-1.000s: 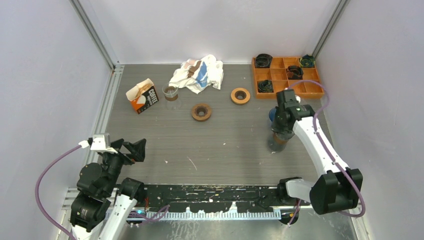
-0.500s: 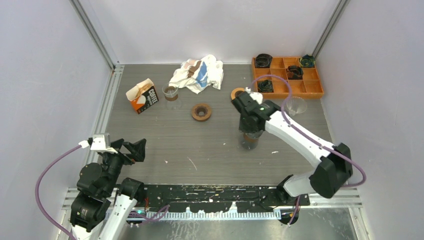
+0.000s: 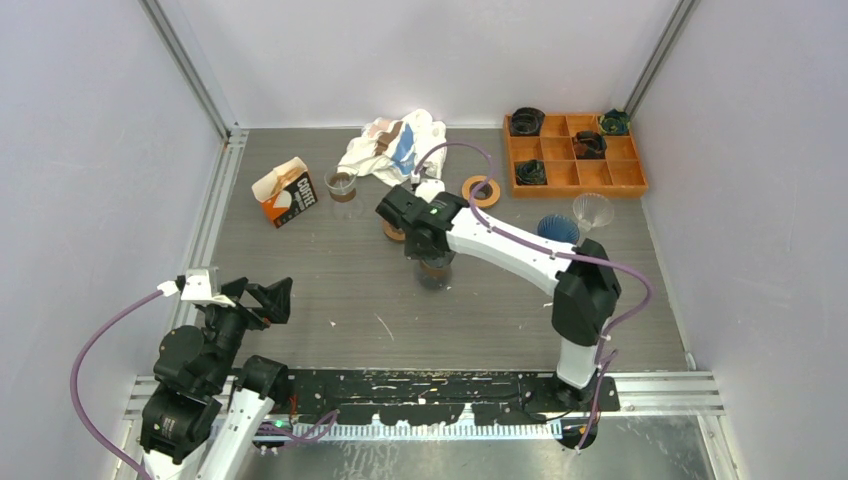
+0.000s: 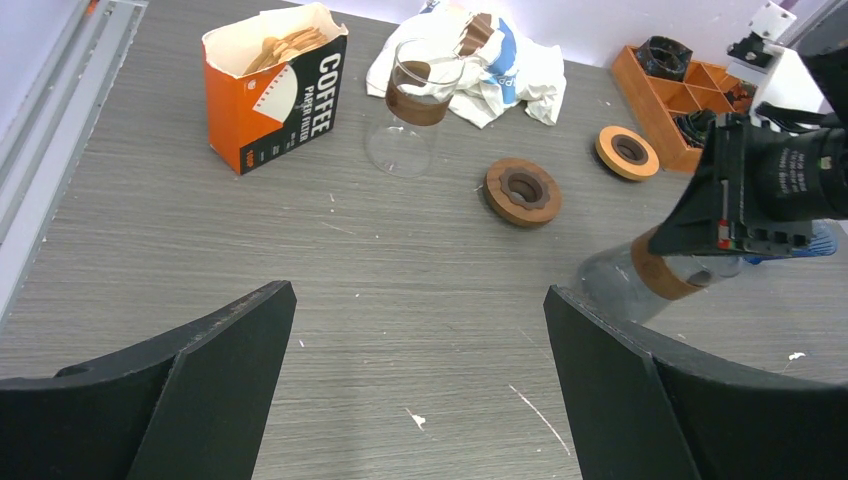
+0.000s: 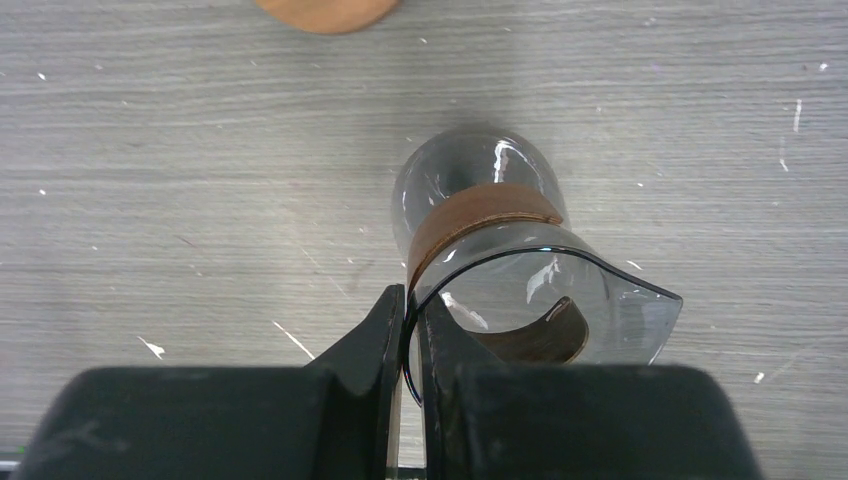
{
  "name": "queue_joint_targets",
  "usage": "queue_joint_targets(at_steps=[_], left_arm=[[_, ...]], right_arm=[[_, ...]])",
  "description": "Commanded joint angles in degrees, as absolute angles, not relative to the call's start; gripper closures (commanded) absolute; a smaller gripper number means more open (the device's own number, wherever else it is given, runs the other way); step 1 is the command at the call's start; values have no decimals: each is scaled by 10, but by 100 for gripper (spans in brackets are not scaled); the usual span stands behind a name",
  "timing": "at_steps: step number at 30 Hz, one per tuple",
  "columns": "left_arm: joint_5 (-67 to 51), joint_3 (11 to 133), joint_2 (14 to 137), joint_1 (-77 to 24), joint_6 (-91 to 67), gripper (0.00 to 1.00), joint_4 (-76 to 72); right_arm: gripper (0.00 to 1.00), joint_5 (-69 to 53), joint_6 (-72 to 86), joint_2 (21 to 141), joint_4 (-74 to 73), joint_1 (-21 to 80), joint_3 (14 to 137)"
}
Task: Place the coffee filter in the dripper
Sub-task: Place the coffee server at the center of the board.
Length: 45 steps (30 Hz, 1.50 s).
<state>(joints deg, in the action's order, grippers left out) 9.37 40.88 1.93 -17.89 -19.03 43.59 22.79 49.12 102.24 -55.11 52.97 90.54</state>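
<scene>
An hourglass-shaped glass dripper (image 3: 436,271) with a brown collar (image 5: 480,215) is near the table's middle. My right gripper (image 5: 410,300) is shut on its rim, one finger inside the glass and one outside. In the left wrist view the dripper (image 4: 645,278) leans under that gripper. Brown coffee filters (image 4: 283,44) stick out of an orange box (image 3: 285,192) at the far left. My left gripper (image 4: 420,300) stands wide open and holds nothing, high at the near left (image 3: 262,299), well apart from both.
A second glass vessel (image 3: 341,186) stands beside the box, with a crumpled cloth (image 3: 395,146) behind it. Two wooden rings (image 3: 403,224) (image 3: 481,191) lie mid-table. At the right are a blue fluted cone (image 3: 557,228), a clear cone (image 3: 592,210) and an orange tray (image 3: 573,153).
My right arm has swept left from the table's right side to its middle, carrying the glass dripper and uncovering the blue and clear cones. The left arm has not moved.
</scene>
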Motion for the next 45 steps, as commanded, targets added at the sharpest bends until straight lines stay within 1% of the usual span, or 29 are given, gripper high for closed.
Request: queue_joint_targets(at_steps=[1, 17, 24, 30, 33, 39, 45], left_arm=[[88, 413, 15, -180, -181, 1, 415], [88, 413, 12, -180, -180, 1, 417], [88, 414, 12, -180, -179, 1, 418], [86, 413, 21, -180, -181, 1, 417], [84, 413, 27, -180, -182, 1, 417], [82, 414, 37, -181, -182, 1, 419], [81, 415, 45, -180, -181, 1, 420]], right_arm=[[99, 265, 534, 1044, -564, 541, 975], [99, 235, 548, 1119, -557, 550, 1028], [77, 220, 537, 1124, -542, 550, 1034], [66, 208, 518, 1122, -518, 550, 1041], [62, 203, 512, 1119, -506, 550, 1042], [60, 219, 508, 1118, -491, 547, 1045], [59, 241, 513, 1107, -474, 533, 1023]])
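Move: The right hand still pinches the left rim of the coffee server, just off the board; the spot where it is to stand lies about 3 cm ahead, 1 cm left and 13 cm below. From that hand, the dark wooden ring is some 15 cm ahead and 4 cm left, the light wooden ring about 22 cm ahead and 14 cm right, both about 12 cm lower. From the left hand, the spot is roughly 15 cm ahead, 25 cm right and 25 cm down. The right hand, keeping its pinch on the server's left rim, carries it about 4 cm left and a little forward, easing down some 1.5 cm onto the board. After a brief hold the fingers part to nearly half open around the rim, and the hand shifts about 2 cm left and 1.5 cm forward, rising a centimetre. ##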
